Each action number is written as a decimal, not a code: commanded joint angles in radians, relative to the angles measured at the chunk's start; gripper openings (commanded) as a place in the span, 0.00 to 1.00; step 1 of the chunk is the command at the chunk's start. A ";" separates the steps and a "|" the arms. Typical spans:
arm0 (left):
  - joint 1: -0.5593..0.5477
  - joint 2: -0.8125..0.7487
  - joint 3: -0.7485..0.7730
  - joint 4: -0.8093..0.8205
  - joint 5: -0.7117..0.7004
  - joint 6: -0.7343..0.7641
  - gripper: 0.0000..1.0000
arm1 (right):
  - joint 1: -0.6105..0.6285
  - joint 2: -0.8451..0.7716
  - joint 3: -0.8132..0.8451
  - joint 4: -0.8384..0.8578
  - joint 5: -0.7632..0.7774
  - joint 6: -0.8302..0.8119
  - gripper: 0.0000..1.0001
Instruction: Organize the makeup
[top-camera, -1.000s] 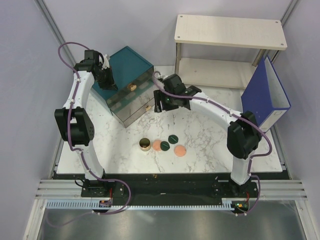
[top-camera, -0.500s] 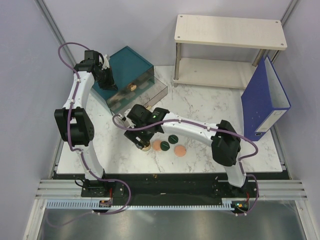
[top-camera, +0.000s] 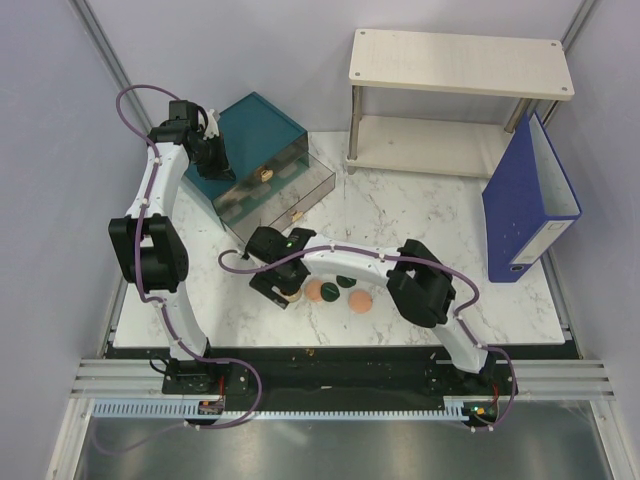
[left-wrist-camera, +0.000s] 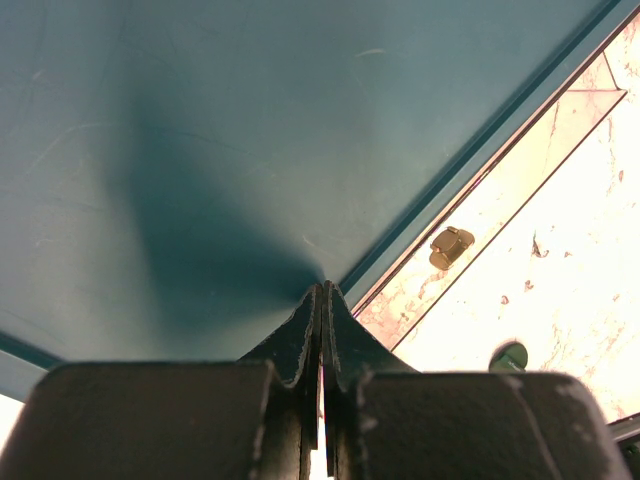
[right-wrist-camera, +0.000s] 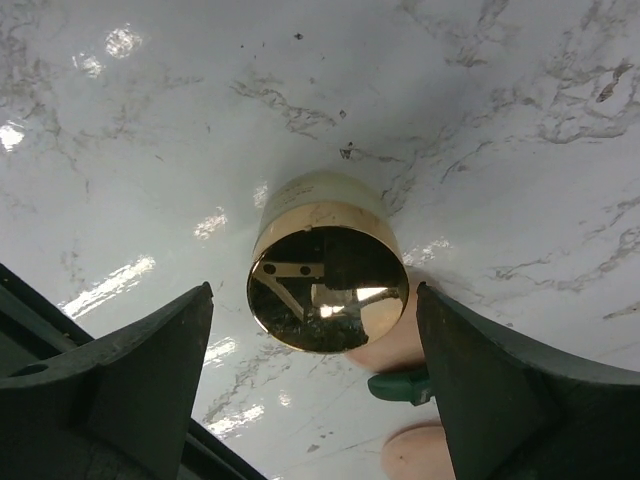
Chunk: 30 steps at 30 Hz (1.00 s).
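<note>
The gold-lidded round jar stands on the marble table. My right gripper is open just above it, one jaw on each side and neither touching. In the right wrist view the jar sits between the jaws of the gripper. Two peach-pink discs and two dark green compacts lie just right of the jar. My left gripper is shut and empty, its tips on the teal drawer box's top. The two tubes are out of view.
The teal drawer box stands at the back left with its clear lower drawer pulled out. A wooden shelf stands at the back right. A blue binder stands at the right edge.
My right arm has swung from the drawer front down and left to the gold-lidded jar, and its open jaws now straddle it. The left arm has not moved.
</note>
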<state>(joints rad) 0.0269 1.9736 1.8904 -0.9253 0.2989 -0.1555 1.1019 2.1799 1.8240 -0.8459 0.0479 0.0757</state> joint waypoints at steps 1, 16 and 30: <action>-0.005 0.079 -0.077 -0.185 -0.072 0.037 0.02 | 0.000 0.040 0.024 0.027 0.026 -0.019 0.90; -0.004 0.074 -0.080 -0.188 -0.070 0.039 0.02 | -0.011 0.060 0.009 0.093 0.067 0.042 0.02; -0.005 0.073 -0.083 -0.188 -0.069 0.037 0.02 | -0.164 -0.080 0.121 0.134 0.084 0.096 0.00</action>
<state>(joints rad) 0.0269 1.9697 1.8847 -0.9199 0.2989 -0.1555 1.0134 2.1914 1.8347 -0.7666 0.1108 0.1368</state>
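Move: Between and just below the right hand's open fingers stands the gold-topped jar, its middle about 1 cm ahead, level left-to-right, and some 3 cm down. A peach disc lies roughly 5 cm to the right of the jar and a green disc about 9 cm right, both level with it front-to-back; the open drawer lies some 20 cm ahead of the hand and 1 cm left. From the left hand the jar is about 24 cm back, 14 cm right and 15 cm lower. Sinking about 2.5 cm around the gold-topped jar, the right hand closes its fingers and pinches the jar by its sides. Gripping on, the hand creeps forward, then speeds up forward and upward, some 5 cm forward and 2.5 cm up in all, towards the open drawer, turning about 10 degrees clockwise. ##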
